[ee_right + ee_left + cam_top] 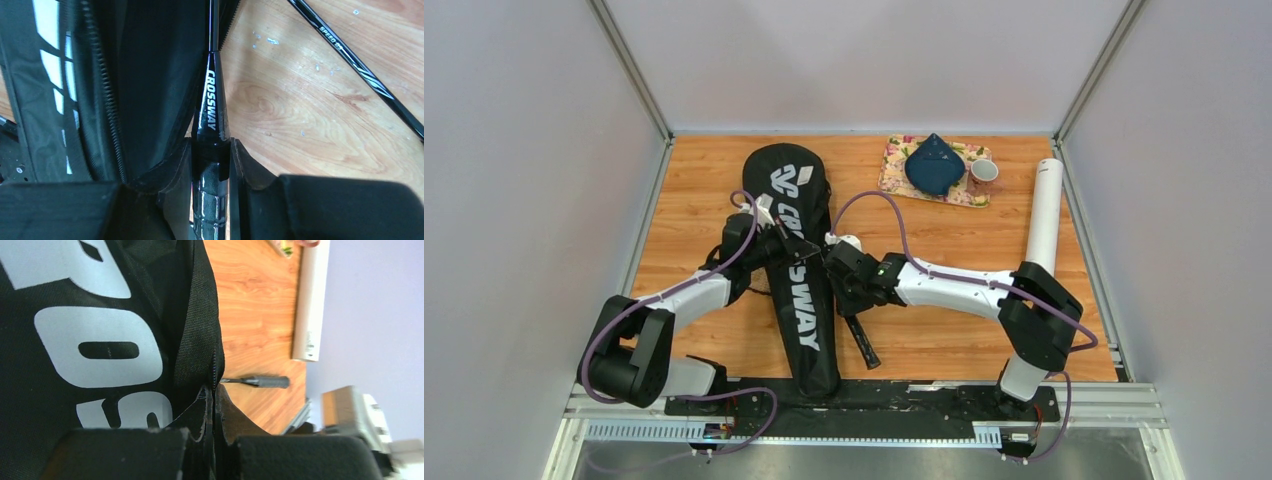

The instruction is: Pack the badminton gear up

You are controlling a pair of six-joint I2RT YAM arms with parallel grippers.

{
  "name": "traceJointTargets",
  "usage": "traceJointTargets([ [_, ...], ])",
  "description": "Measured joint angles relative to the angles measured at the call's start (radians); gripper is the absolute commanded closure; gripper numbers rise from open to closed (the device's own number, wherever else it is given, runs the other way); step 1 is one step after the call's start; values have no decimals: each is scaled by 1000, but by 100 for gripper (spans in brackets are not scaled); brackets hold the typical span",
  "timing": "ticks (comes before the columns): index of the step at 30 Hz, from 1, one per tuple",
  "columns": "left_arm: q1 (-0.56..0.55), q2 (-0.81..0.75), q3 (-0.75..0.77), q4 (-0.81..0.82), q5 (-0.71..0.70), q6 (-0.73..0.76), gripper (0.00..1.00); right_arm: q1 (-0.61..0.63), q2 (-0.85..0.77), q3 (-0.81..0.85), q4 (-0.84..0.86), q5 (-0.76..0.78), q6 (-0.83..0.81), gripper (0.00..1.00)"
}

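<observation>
The long black racket cover (799, 270) with white "CROSSWAY" lettering lies lengthwise mid-table. My left gripper (214, 402) is shut on the cover's zippered edge (200, 340), with the fabric pinched between its pads. At the cover's right side my right gripper (211, 167) is shut on a black racket (211, 105) where shaft meets grip. That racket's shaft runs up into the open cover (145, 85). A second racket shaft (360, 70) lies slanted on the wood to the right. A black racket handle (862, 342) sticks out toward the near edge. The white tube (1044, 215) lies along the right wall.
A floral tray (894, 165) holding a blue cloth (934, 165) sits at the back right, with a small cup (984, 172) on its right end. White walls close the table's left, right and back sides. My two grippers (809, 255) work close together over the cover.
</observation>
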Motion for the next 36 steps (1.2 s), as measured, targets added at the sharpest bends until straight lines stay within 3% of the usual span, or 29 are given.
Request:
traceJointTargets([
  [8,2,16,-5,98,36,-89,100,-1,0,-49,118,-37,15,98],
  [15,13,16,5,-39,16,11,100,-68,21,-57,158,-294,-5,100],
  [20,18,27,5,-59,14,59,100,-143,55,-84,240,-491,14,87],
  [26,20,80,9,-100,52,113,100,-150,159,-68,286,-668,13,69],
  [30,19,79,13,-153,82,151,100,-153,206,-64,331,-779,9,52],
  [36,11,79,13,-219,116,187,100,-173,205,-65,435,-846,6,49],
])
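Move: The held racket's handle goes to the bag's open side, about 5 cm left of the right hand, roughly level fore and aft. The bag's middle is some 11 cm left and 8 cm ahead of that hand, the other racket's handle about 24 cm right and 2 cm ahead. From the left hand, still pinching the bag's edge, the bag's middle lies about 5 cm back and 4 cm left, the held handle 13 cm back and 8 cm right. The racket handle, already in the right fingers, is carried left and then back as well, about 5 cm each way, into the bag's open side; the wrist swings the fingertips leftward and back, then the fingers open around the handle and rise slightly. The left hand keeps its pinch on the bag edge, lifts briefly, then lowers some 7 cm, drawing it back about 4 cm. ##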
